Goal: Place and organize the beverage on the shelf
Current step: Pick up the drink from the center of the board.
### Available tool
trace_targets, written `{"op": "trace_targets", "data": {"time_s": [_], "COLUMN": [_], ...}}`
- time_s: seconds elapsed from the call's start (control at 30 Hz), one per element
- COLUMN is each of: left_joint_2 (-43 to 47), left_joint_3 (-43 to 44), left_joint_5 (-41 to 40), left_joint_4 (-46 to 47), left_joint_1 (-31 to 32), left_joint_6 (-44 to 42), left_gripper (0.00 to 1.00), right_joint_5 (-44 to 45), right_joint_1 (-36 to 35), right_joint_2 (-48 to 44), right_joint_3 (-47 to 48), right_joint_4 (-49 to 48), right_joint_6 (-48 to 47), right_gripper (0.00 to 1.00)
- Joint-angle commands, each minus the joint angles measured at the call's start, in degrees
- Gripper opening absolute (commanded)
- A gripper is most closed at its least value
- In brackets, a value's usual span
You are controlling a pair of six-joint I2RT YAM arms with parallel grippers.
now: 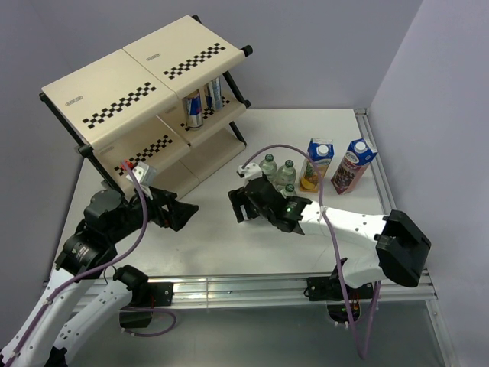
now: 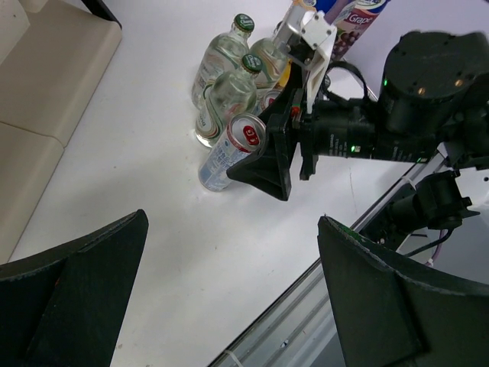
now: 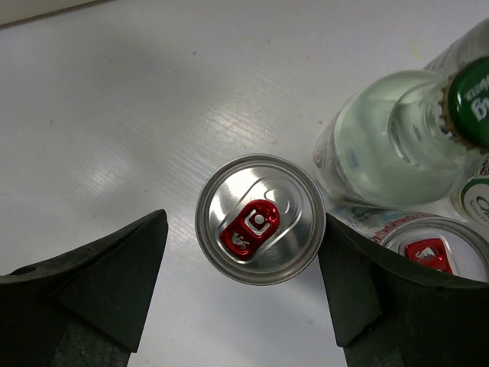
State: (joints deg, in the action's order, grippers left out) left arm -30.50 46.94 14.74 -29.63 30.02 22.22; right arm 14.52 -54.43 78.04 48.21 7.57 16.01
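The shelf (image 1: 130,92), cream with checkered strips, stands at the far left and holds two blue-silver cans (image 1: 200,103) on its middle tier. My right gripper (image 3: 243,252) is open and straddles a standing can with a red tab (image 3: 258,218); its right finger is almost at the can's rim. A second can (image 3: 428,248) and clear bottles with green caps (image 3: 397,145) stand just to its right. The bottles (image 1: 276,170) and both cartons, yellow (image 1: 317,163) and purple (image 1: 353,164), stand on the table. My left gripper (image 2: 233,290) is open and empty.
The left wrist view shows the straddled can (image 2: 229,153), the bottles (image 2: 225,84) behind it and the right gripper's black finger (image 2: 267,164) beside it. The white table's (image 1: 221,245) near edge has a metal rail (image 1: 252,287). Walls stand behind and to the right.
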Motion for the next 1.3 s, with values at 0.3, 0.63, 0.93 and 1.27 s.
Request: {"op": "trace_targets", "data": {"time_s": [0.3,0.63,0.93,1.27], "left_joint_2": [1.5,1.7,1.8,1.2], "left_joint_3": [-0.4,-0.4,-0.5,-0.7], "left_joint_5": [1.2,1.9,2.6,2.7], "left_joint_4": [3.2,3.5,3.8,4.0], "left_joint_1": [0.0,0.0,-0.1,-0.1], "left_joint_6": [-0.2,-0.3,-0.5,-0.6], "left_gripper": [1.0,0.99,1.0,1.0], "right_joint_5": [12.7,13.2,15.4,15.2], "right_joint_1": [-6.5,-8.0,-8.8,-9.1], "right_joint_2": [4.0,9.4,8.4,6.7], "right_joint_3": [-6.5,-8.7,-10.2,-11.6], "right_joint_4": [-18.6,-25.3,-28.1,-31.9], "right_joint_6": [6.4,7.3,5.3,1.8], "right_gripper": [0.75,0.79,0.72,0.4]}}
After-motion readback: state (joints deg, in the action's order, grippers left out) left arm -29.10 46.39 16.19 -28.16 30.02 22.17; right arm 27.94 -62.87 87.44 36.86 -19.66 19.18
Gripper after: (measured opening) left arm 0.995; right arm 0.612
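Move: The silver-topped can is almost right under the right hand, about 1 cm ahead of it, with its middle some 6 cm lower. A second can stands about 2 cm ahead and 6 cm to the right of the hand, the nearest glass bottle some 6 cm ahead and 3 cm right, and another bottle 2 cm ahead and 12 cm right. From the idle left hand, the silver-topped can is roughly 12 cm ahead, 15 cm right and 22 cm below. Down and left goes the right hand around the silver-topped can: it sinks a little, shifts some 3 cm left, away from the second can and the bottles, then drops steeply, ending about 5 cm lower after a slight rise. The wrist tips the fingers up slightly, and they narrow until the pads meet the upper part of the can from both sides. ##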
